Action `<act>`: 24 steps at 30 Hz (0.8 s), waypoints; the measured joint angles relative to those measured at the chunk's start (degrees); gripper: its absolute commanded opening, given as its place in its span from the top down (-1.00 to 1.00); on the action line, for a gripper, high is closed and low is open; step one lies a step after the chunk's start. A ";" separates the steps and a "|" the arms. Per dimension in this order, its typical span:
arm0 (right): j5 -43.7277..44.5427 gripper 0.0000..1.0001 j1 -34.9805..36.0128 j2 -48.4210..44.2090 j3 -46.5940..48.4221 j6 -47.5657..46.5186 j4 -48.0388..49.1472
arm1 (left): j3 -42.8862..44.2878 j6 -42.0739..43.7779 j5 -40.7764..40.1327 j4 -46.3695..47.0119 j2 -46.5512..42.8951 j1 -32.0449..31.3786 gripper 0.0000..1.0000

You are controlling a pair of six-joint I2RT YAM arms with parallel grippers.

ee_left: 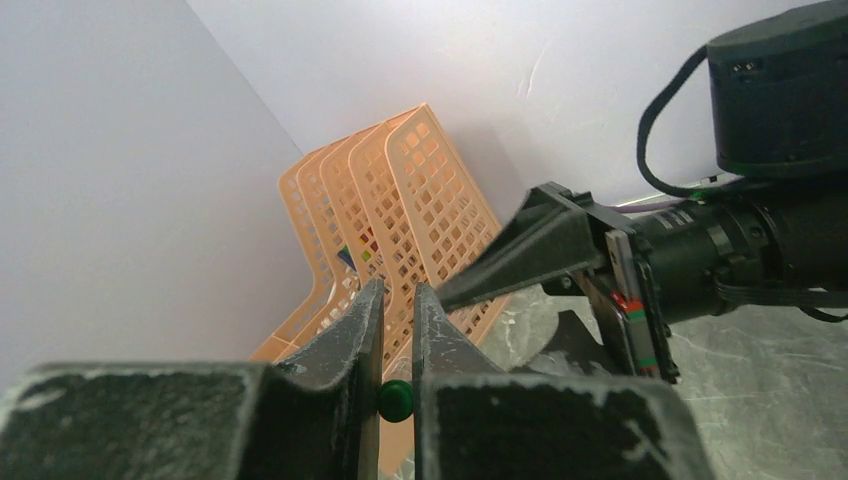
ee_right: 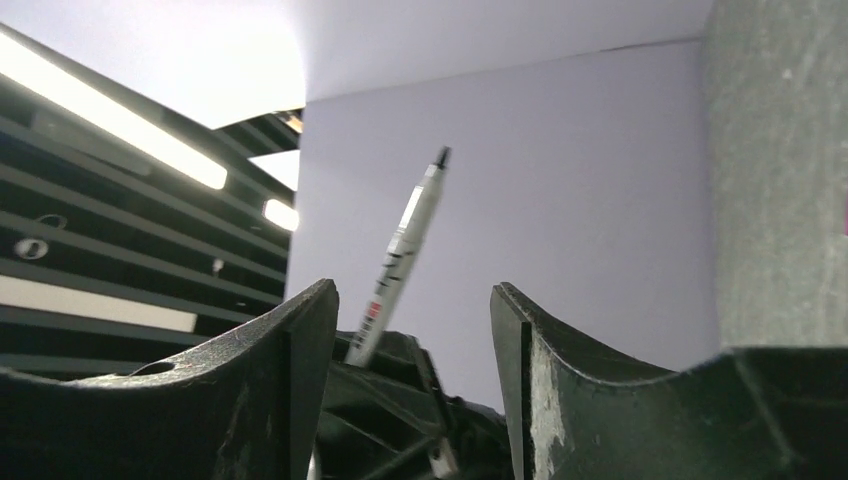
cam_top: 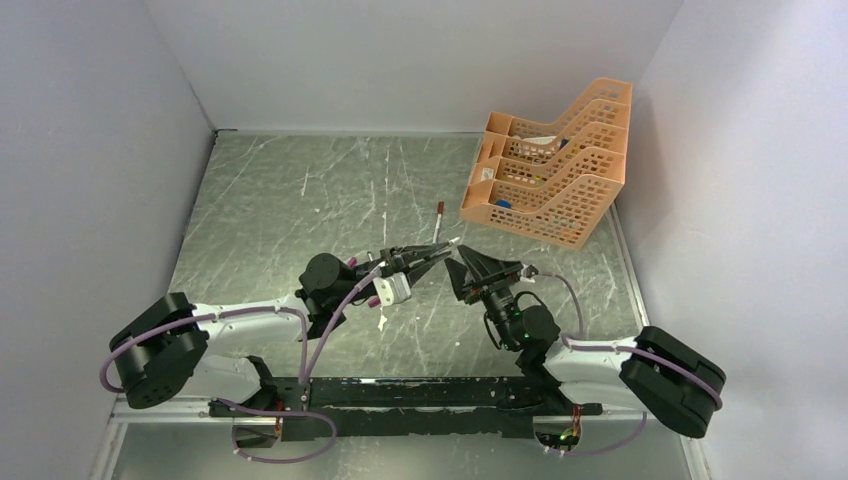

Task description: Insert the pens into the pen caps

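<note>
My left gripper (cam_top: pixel 440 252) is shut on a thin silvery-white pen (cam_top: pixel 451 242) that sticks out past its fingertips toward the right arm. In the left wrist view, the pen's green rear end (ee_left: pixel 397 400) sits pinched between the nearly closed jaws of the left gripper (ee_left: pixel 399 288). The right gripper (cam_top: pixel 454 260) faces it, open. In the right wrist view, the pen (ee_right: pixel 405 245) with its dark tip slants up between the spread jaws of the right gripper (ee_right: pixel 412 290), closer to the left finger (ee_right: pixel 300 340). Another thin white pen with a dark red-brown cap (cam_top: pixel 440 208) lies on the table behind both grippers.
An orange mesh tray (cam_top: pixel 560 190) with stepped tiers stands at the back right, close behind the right gripper; it also fills the middle of the left wrist view as the tray (ee_left: pixel 420 200). Grey walls close in the marbled table (cam_top: pixel 290 200) on three sides.
</note>
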 measured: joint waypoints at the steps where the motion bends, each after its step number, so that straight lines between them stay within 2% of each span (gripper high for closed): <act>1: -0.37 -0.07 -0.48 0.74 0.28 0.22 1.31 | 0.00 0.20 0.02 -0.26 -0.02 -0.11 0.87; 3: -1.14 0.09 -1.31 1.66 1.01 0.57 3.37 | 0.00 0.55 0.04 -0.85 -0.04 -0.35 0.87; 10: -4.39 0.11 -3.78 3.52 2.82 1.05 6.36 | 0.00 1.31 0.24 -2.05 -1.09 -1.05 0.87; 16: -7.72 0.14 -5.68 3.74 3.76 1.73 4.66 | 0.00 2.05 0.17 -2.60 -1.29 -2.64 0.86; 17: -7.93 0.23 -5.77 3.58 3.89 1.86 4.28 | 0.00 2.12 0.22 -2.82 -1.29 -2.71 0.86; 19: -8.28 0.64 -5.92 3.37 4.00 1.95 3.65 | 0.02 2.36 0.42 -3.06 -1.31 -2.73 0.86; 22: -9.16 0.96 -6.58 3.43 4.02 2.47 2.84 | 0.17 2.49 0.55 -2.95 -1.31 -2.73 0.86; 23: -9.31 1.00 -6.75 3.41 4.07 2.71 2.93 | 0.17 2.49 0.50 -2.97 -1.33 -2.73 0.82; 24: -9.42 1.00 -7.02 3.37 4.13 2.97 3.32 | 0.17 2.51 0.31 -2.99 -1.33 -2.69 0.54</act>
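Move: The green-ended white pen, held by the left hand with its nib pointing to the right, has its middle about 3 cm forward, 3 cm left and 4 cm above the right hand's open fingers; it lies roughly 3 cm right of the left hand and level in height. The finished brown-capped pen lies on the table some 19 cm forward and 3 cm left of the right hand, 22 cm below. From the left hand, a purple cap lies about 11 cm left, 4 cm forward and 29 cm down. The pen is met from below: the right hand rises about 3 cm, easing forward some 1.5 cm, then pauses around the pen with its fingers part open and closes them at the end, pinching the barrel behind the nib. Meanwhile the left hand, still gripping the rear part, draws the pen back about 2 cm. ##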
